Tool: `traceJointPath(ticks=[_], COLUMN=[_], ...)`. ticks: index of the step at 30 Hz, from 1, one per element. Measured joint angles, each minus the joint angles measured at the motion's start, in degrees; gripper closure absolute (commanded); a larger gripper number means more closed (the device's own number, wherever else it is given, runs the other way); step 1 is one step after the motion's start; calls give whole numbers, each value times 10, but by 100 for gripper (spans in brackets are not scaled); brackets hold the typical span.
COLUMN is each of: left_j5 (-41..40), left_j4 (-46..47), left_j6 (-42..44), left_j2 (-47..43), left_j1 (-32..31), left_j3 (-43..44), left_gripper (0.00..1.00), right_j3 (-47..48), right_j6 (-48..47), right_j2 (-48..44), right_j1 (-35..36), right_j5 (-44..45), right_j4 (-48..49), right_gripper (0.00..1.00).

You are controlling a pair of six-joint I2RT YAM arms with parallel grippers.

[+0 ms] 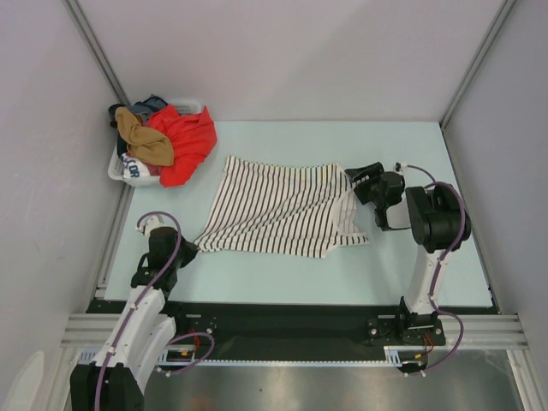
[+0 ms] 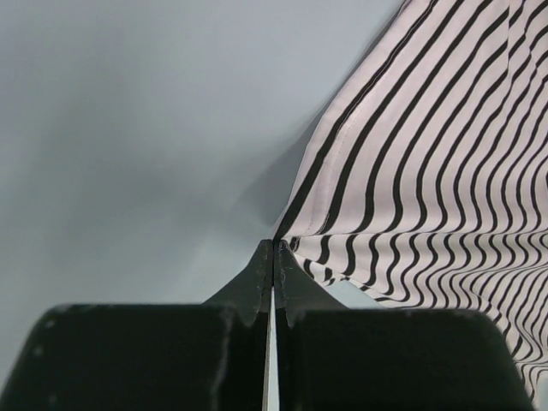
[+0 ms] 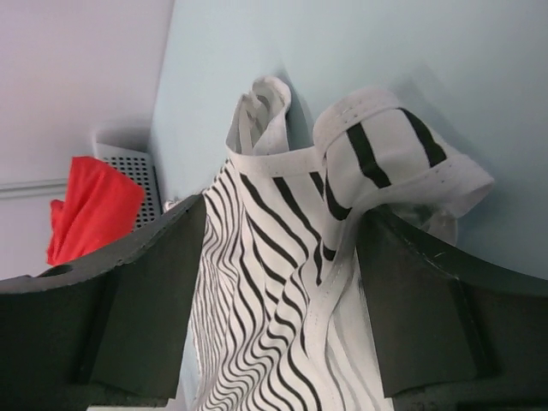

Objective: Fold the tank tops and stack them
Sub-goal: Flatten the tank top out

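The white tank top with thin black stripes lies spread flat on the pale table. My left gripper is at its near-left corner. In the left wrist view that gripper is shut, with the striped corner pinched at its tips and the cloth rising away taut. My right gripper is at the top's far-right strap end. Its jaws stand open on either side of the bunched straps. The tan-brown tank top is heaped in the basket.
The white laundry basket stands at the table's back-left corner, with a red garment spilling over its side. Basket and red cloth also show in the right wrist view. Grey walls close in left, right and behind.
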Motion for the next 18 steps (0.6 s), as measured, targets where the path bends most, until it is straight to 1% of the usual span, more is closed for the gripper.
traceJointPath(ticks=[4,9,18], left_j5=[0,-3,-4], left_j4=[0,0,0], left_j6=[1,4,3], left_j2=[2,1,1], left_j1=[0,0,1], left_j3=[0,0,0], left_gripper=[100,100,100], right_j3=[-1,-8,-12], right_j6=[34,42,50], right_j2=[32,38,46], right_j1=[0,-7,-74], right_j5=[11,29,37], right_j4=[65,99,127], right_gripper=[27,25,25])
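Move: The far shoulder strap of the tank top already drapes over the right hand's lower finger, only about 1 cm to the hand's right and level with it. The near shoulder strap lies about 20 cm back from this hand and 1 cm to its right; the striped body's middle is some 10 cm back and 24 cm left, both a few centimetres lower. From the left hand, the far strap lies roughly 24 cm ahead and 50 cm right. Rightwards, slowly at first and then faster, the right hand travels about 7 cm, easing some 2 cm forward early on, and drags the far shoulder strap outward, away from the tank top's body. Its lower finger stays hooked under the strap, fingers wide open, while the wrist swings about 10 degrees clockwise. The left hand stays put, keeping its pinch on the near hem corner. ##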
